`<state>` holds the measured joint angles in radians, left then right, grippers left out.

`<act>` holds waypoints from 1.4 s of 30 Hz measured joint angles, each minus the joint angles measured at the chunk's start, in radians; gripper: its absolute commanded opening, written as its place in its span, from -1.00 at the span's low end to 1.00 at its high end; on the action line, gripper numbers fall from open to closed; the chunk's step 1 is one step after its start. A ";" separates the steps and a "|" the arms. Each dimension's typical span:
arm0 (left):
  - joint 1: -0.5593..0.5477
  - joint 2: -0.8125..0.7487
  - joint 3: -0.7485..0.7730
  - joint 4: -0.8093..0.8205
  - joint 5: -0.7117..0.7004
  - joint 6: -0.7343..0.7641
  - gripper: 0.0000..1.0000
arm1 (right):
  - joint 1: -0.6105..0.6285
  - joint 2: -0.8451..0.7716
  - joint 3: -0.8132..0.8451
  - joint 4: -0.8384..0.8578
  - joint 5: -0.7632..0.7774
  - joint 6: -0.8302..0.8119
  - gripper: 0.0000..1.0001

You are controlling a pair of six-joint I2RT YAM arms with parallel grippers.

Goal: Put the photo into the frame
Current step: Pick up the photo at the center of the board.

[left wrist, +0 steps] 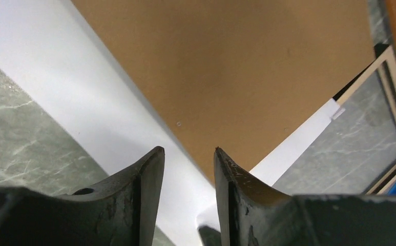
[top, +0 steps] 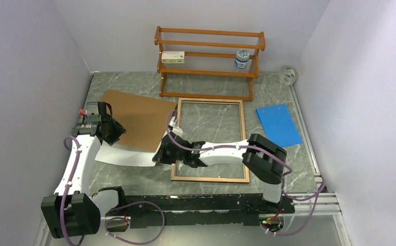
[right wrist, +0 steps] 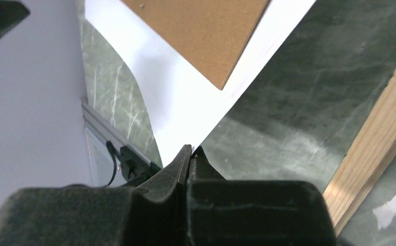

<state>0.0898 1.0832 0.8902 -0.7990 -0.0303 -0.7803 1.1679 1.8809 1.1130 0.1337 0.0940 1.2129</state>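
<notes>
The photo (top: 121,156) lies white side up on the table, mostly under a brown backing board (top: 134,118). The frame (top: 210,179) lies flat to its right, wood-brown side up, with the marble showing through it. My right gripper (right wrist: 191,147) is shut on the photo's near right corner (right wrist: 185,97), just left of the frame's rail (right wrist: 375,148). My left gripper (left wrist: 188,149) hangs open at the board's left edge (left wrist: 236,66), above the photo's white strip (left wrist: 57,77), with nothing held between its fingers.
A wooden shelf rack (top: 208,64) stands at the back with a small box (top: 172,57) and a jar (top: 242,59) on it. A blue sheet (top: 278,124) lies right of the frame. A tape roll (top: 288,75) sits in the far right corner.
</notes>
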 measured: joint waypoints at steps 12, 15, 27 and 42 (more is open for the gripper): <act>0.000 0.025 0.047 -0.052 0.033 0.058 0.30 | -0.044 -0.259 0.041 -0.347 -0.121 -0.278 -1.00; 0.000 0.025 0.047 -0.051 0.062 0.066 0.38 | -0.076 -0.371 -0.014 -0.410 -0.130 -0.328 -1.00; 0.000 0.045 0.011 0.014 0.219 0.085 0.70 | -0.330 -0.851 -0.142 -0.681 -0.124 -0.487 -1.00; -0.097 -0.015 -0.041 0.192 0.531 0.142 0.73 | -0.400 -0.961 0.124 -0.851 0.038 -0.507 -1.00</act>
<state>-0.0067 1.0683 0.8494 -0.6071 0.5007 -0.6380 0.7681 0.9195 1.2373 -0.7170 0.1322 0.7055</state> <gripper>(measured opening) 0.874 0.009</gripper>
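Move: My right hand already pinches the photo's near right corner, some 7 cm above the table. The photo's middle lies under the brown board, about 10 cm ahead and 10 cm left. The board's middle is about 16 cm ahead and 11 cm left. The empty wooden frame is centred some 22 cm right and 8 cm ahead. From my empty left hand, the photo's middle is about 13 cm below and 4 cm right, level fore and aft; the frame is about 36 cm right and 2 cm back. Keeping the photo's corner pinched, I lift my right hand away from the board and swing it right to above the wooden frame, about 27 cm across and 25 cm up, climbing steeply at the end while the fingers tip upward. My left hand opens wide and follows some 10 cm to the right, mostly late, turning about 30 degrees clockwise. ##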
